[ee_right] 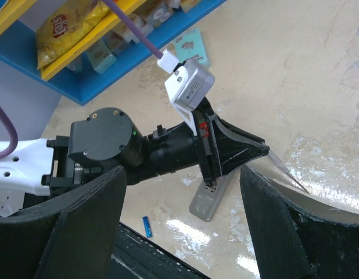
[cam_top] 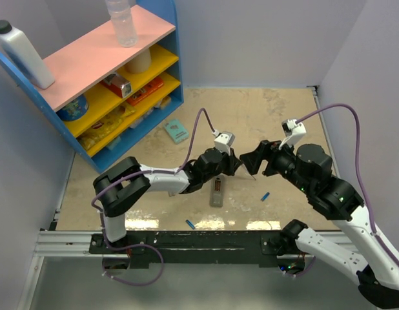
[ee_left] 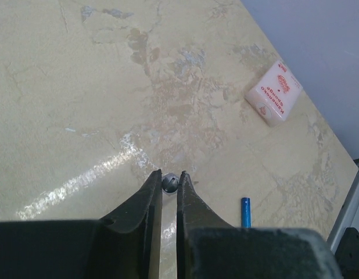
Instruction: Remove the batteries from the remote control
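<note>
The grey remote control lies flat on the table, and in the right wrist view the remote control shows below the left arm. One blue battery lies to its right, another battery near the front edge. My left gripper hovers above the remote's far end, shut on a thin grey stick. The left wrist view shows the stick end-on between the tips of the left gripper, with a battery beside them. My right gripper is open, facing the left gripper's tip.
A blue shelf unit with snacks stands at the back left, a teal flat box on the table before it. A white packet lies by the wall. The black rail runs along the front edge.
</note>
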`<state>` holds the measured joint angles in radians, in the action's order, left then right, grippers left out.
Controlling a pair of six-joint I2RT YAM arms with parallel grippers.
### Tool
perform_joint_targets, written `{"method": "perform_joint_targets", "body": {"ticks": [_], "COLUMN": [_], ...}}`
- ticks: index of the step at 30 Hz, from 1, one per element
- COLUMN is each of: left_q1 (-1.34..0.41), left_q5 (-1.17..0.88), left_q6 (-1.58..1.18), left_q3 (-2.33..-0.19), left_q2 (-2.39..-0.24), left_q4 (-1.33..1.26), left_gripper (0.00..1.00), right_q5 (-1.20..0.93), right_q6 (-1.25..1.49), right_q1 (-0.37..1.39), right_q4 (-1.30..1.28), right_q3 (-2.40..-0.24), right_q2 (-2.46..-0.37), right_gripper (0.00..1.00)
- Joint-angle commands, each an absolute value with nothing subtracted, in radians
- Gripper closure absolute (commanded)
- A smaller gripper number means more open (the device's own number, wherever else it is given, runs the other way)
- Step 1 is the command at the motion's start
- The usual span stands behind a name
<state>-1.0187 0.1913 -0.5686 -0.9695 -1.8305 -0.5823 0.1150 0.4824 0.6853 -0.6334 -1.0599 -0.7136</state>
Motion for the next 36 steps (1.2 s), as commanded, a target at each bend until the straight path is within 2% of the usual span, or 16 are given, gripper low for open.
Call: {"method": "perform_joint_targets", "body": {"ticks": [1,4,12,21,25,33,36], "left_q1": [-0.980,-0.970,-0.933,-0.902,-0.900,-0.899,-0.900], "left_q5": [0.054,0.028,-0.048,-0.081,-0.084,-0.086,-0.072], "left_q6": [-0.589,-0.577,-0.575,-0.580,-0.583,-0.571,-0.551], "left_q3": [-1.040,-1.037,-1.017,-0.974,-0.966,-0.956,-0.951], "left_q2": [-1.900,-1.924,-1.974,-1.974,-1.973,-1.902,-1.833], "left_q4": [-0.578,-0.594,-0.633,-0.655,-0.660,-0.649,-0.618], "left_gripper": [0.85,0.81,0.78,0.71,0.63,0.56,0.47], "right_q5": [0.132,0.143,0.143,0.149,0.146,0.164,0.207], "right_q6": [0.491,0.489,0.486,0.480,0.483,0.518,0.566], "right_q1": [0.686,0.686,0.686,0.686,0.686,0.686,0.686], "right_q4": [-0.615,-0.618,-0.601,-0.583,-0.572,-0.584,-0.609], "right_q3": [-1.054,-1.054,-1.051,-1.037,-1.040,-1.003,-0.977], "right_q2": [-0.722,-0.721,-0.747,-0.755,-0.762,-0.744,-0.727], "right_gripper": [0.19,0.19,0.19,0.19,0.19,0.19,0.19]}}
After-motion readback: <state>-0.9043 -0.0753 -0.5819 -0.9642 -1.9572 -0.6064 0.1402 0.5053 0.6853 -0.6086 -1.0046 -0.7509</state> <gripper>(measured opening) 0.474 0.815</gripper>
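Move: My left hand holds the screwdriver above bare table; the spot where it goes down is roughly 8 cm below, about 3 cm to the right and 1 cm ahead. The remote control lies some 8 cm left and 4 cm back, and a loose blue battery about 10 cm right and 6 cm back, both on the table. From my raised right hand the spot is around 11 cm ahead, 2 cm right and 28 cm down. I set the screwdriver down beside the remote's far end: my left hand sinks about 6 cm to the table, after an early nudge of a centimetre forward and right, then eases 2 cm left while tipping its fingers a little further down. The fingers open from nearly shut to about half and let go of the handle. My right hand, empty and open, sinks some 3 cm. ##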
